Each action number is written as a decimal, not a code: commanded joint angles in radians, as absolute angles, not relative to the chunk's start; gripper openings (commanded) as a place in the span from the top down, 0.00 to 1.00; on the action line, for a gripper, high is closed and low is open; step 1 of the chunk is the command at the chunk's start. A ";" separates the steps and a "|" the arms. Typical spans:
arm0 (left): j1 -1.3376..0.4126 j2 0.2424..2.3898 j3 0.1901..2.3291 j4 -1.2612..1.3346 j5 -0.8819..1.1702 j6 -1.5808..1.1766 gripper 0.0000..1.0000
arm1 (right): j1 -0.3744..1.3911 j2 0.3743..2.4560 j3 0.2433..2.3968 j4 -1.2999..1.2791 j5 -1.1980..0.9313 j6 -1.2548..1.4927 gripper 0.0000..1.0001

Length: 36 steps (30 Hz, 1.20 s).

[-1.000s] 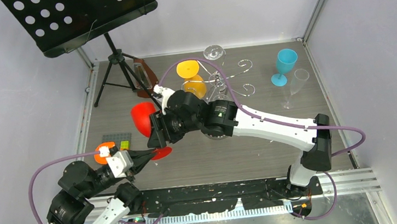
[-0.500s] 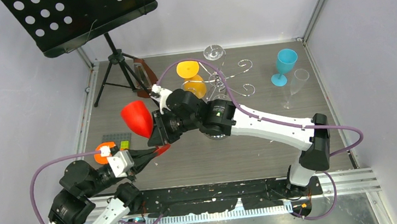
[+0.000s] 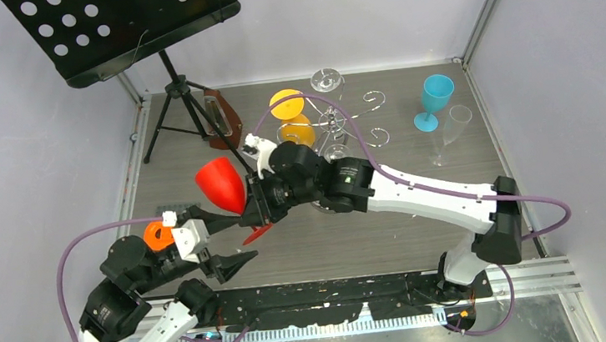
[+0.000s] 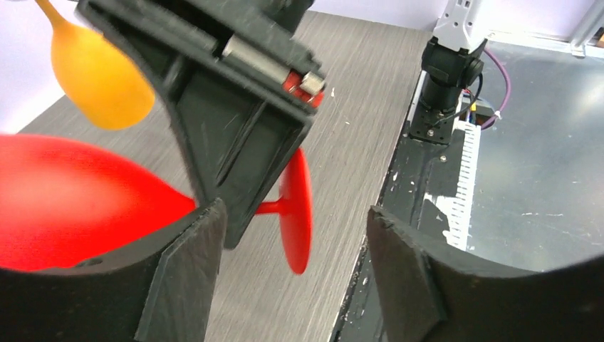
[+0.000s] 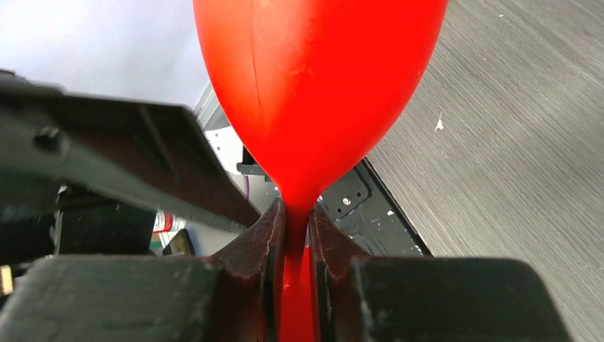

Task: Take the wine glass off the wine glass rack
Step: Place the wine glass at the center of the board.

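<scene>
The red wine glass (image 3: 221, 183) hangs tilted above the table's left middle, bowl up and left, foot (image 3: 257, 232) down and right. My right gripper (image 3: 258, 212) is shut on its stem. In the right wrist view the stem (image 5: 295, 235) is pinched between both pads under the red bowl (image 5: 313, 85). My left gripper (image 3: 234, 243) stands open just below, its fingers on either side of the foot (image 4: 298, 214) without touching it. The chrome wine glass rack (image 3: 372, 97) stands at the back, partly hidden by my right arm.
A yellow glass (image 3: 290, 118) and a clear glass (image 3: 326, 79) hang on the rack. A blue glass (image 3: 435, 95) and a clear flute (image 3: 453, 127) stand at the back right. The black tripod music stand (image 3: 177, 89) fills the back left. An orange piece (image 3: 155, 234) lies beside my left arm.
My right gripper closed on the red glass's stem. My left gripper, which was shut on the foot, let go and opened. The glass shifted slightly right.
</scene>
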<state>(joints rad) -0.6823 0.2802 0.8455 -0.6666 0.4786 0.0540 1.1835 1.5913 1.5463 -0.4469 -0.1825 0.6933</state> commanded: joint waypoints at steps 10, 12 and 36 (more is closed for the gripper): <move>-0.680 0.357 0.895 -0.571 0.541 -0.165 0.00 | 1.192 1.318 1.427 -0.518 -0.015 0.490 0.94; -0.680 0.388 0.905 -0.566 0.526 -0.193 0.00 | 1.192 1.279 1.406 -0.528 -0.006 0.449 0.94; -0.674 0.579 1.064 -0.423 0.438 -0.649 0.00 | 1.193 0.870 1.336 -0.803 0.095 -0.072 0.94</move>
<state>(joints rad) -0.6823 0.5648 0.9951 -0.4831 0.4957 -0.5331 1.1893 0.8940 1.3384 -0.7773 0.1078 0.0586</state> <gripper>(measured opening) 0.995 0.195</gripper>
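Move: The right hand already pinches the red wine glass by its stem over the board's near edge. Open board to place it on lies about 38 cm to its right, 15 cm ahead and 28 cm below; the rack stands between, 18 cm right and 20 cm ahead, with the clear flute 46 cm right and 26 cm ahead. From the left hand, the red glass is about 5 cm ahead, and the open board 40 cm right and 20 cm ahead. The right hand keeps its pinch on the stem and carries the red glass some 20 cm to the right and about 7 cm up, away from the left hand and across the near side of the rack, rolling about 40 degrees so that its forward side comes up. The left hand, its fingers already parting at the glass, spreads them fully and stays behind, rising about 6 cm with a smaller shift to the right and turning some 30 degrees. ##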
